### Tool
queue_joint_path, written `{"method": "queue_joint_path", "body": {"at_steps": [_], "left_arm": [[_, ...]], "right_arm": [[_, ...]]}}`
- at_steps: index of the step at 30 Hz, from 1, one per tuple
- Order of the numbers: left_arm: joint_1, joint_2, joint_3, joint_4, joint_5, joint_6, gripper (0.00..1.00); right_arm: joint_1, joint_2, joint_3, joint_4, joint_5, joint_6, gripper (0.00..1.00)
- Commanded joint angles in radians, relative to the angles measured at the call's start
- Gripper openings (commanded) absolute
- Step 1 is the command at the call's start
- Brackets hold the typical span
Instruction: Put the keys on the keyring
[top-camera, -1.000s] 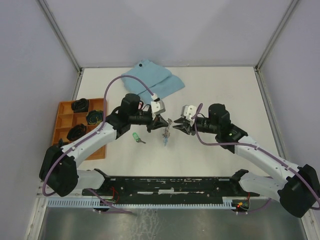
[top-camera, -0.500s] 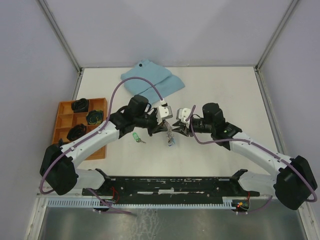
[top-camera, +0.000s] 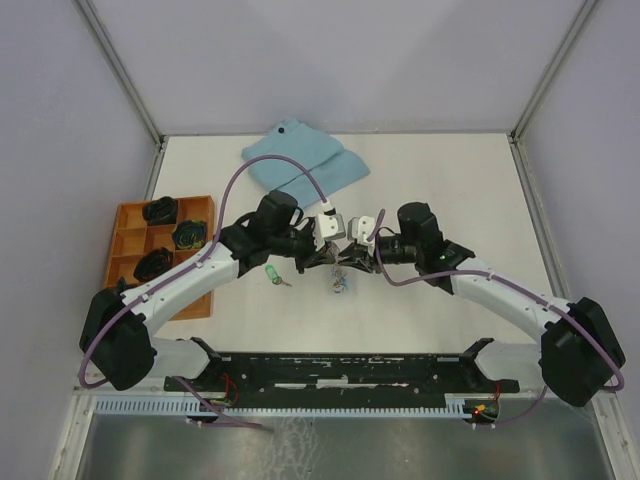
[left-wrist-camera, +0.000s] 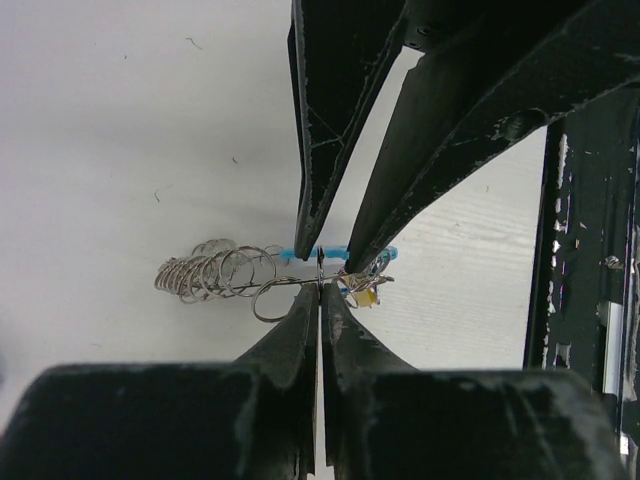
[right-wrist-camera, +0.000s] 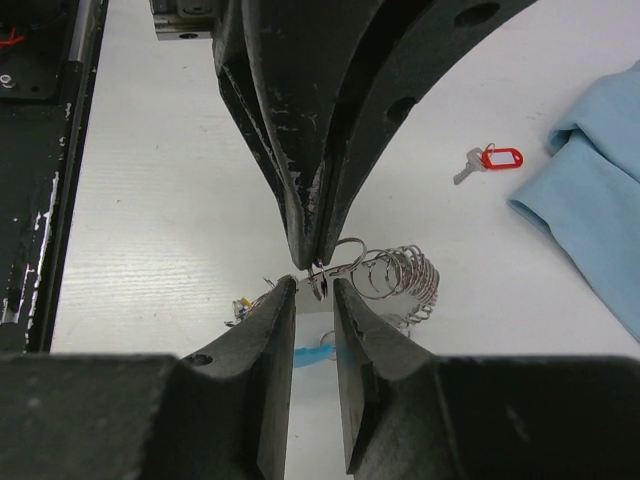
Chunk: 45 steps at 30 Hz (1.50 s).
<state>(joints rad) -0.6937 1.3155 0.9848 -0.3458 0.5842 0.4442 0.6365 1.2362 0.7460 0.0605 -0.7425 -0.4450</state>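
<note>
The keyring (left-wrist-camera: 215, 272) (top-camera: 341, 281), a coil of grey wire loops with a blue strap (left-wrist-camera: 385, 252) and a yellow tag, hangs low over the table between both arms. My left gripper (left-wrist-camera: 320, 287) is shut on one wire loop of it. My right gripper (right-wrist-camera: 315, 283) faces it tip to tip, jaws a narrow way apart around the loop's end, with the blue strap (right-wrist-camera: 318, 353) showing in the gap. A green-tagged key (top-camera: 272, 274) lies left of the ring. A red-tagged key (right-wrist-camera: 488, 160) lies near the cloth. The blue-tagged key is out of view.
A folded light-blue cloth (top-camera: 305, 163) lies at the back of the table. An orange compartment tray (top-camera: 125, 245) holding dark items stands at the left. The black base rail (top-camera: 340, 370) runs along the near edge.
Both grippers have closed in on each other at the table's middle, and the right one now meets the left tip to tip. The keyring shifted slightly right and down with the left gripper.
</note>
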Motion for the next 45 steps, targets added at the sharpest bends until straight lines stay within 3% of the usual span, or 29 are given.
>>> {"method": "queue_joint_path", "body": {"at_steps": [1, 10, 15, 18, 28, 33, 39, 45], "left_arm": [[-0.006, -0.033, 0.023, 0.041, 0.049, 0.049, 0.03], [-0.007, -0.048, 0.015, 0.048, 0.070, 0.058, 0.03], [-0.006, -0.058, 0.004, 0.059, 0.076, 0.059, 0.03], [-0.007, -0.071, -0.021, 0.093, 0.046, 0.040, 0.03], [-0.007, -0.172, -0.251, 0.488, -0.318, -0.291, 0.42], [-0.007, -0.253, -0.351, 0.575, -0.529, -0.480, 0.62], [-0.005, -0.341, -0.422, 0.450, -0.774, -0.734, 0.80], [0.040, -0.318, -0.414, 0.206, -0.888, -0.945, 0.86]], "right_arm": [[-0.004, 0.012, 0.056, 0.039, -0.044, -0.011, 0.28], [-0.004, 0.030, 0.073, -0.013, -0.057, -0.030, 0.15], [-0.004, 0.030, 0.073, -0.042, -0.044, -0.049, 0.02], [-0.004, 0.018, 0.072, -0.062, -0.018, -0.062, 0.01], [-0.006, -0.040, 0.039, -0.062, 0.056, -0.044, 0.01], [-0.006, -0.062, 0.028, -0.042, 0.062, -0.025, 0.01], [-0.007, -0.085, 0.012, -0.022, 0.059, -0.037, 0.01], [-0.006, -0.095, -0.005, -0.024, 0.009, -0.149, 0.01]]}}
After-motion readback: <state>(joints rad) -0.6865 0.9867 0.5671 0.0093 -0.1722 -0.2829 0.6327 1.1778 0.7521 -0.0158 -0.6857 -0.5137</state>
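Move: The left fingers hold the coiled keyring by its upper end, its middle hanging about 3 cm straight below them. The half-open right fingers already straddle that end, the keyring's middle about 1 cm left and 3 cm below. From the left hand, the green key lies about 14 cm left, 2 cm ahead; the red key about 15 cm left, 17 cm ahead; both some 15 cm below. The right pinches the keyring; the left lets go, swinging 10 cm left-forward towards the green key, turning counter-clockwise. ##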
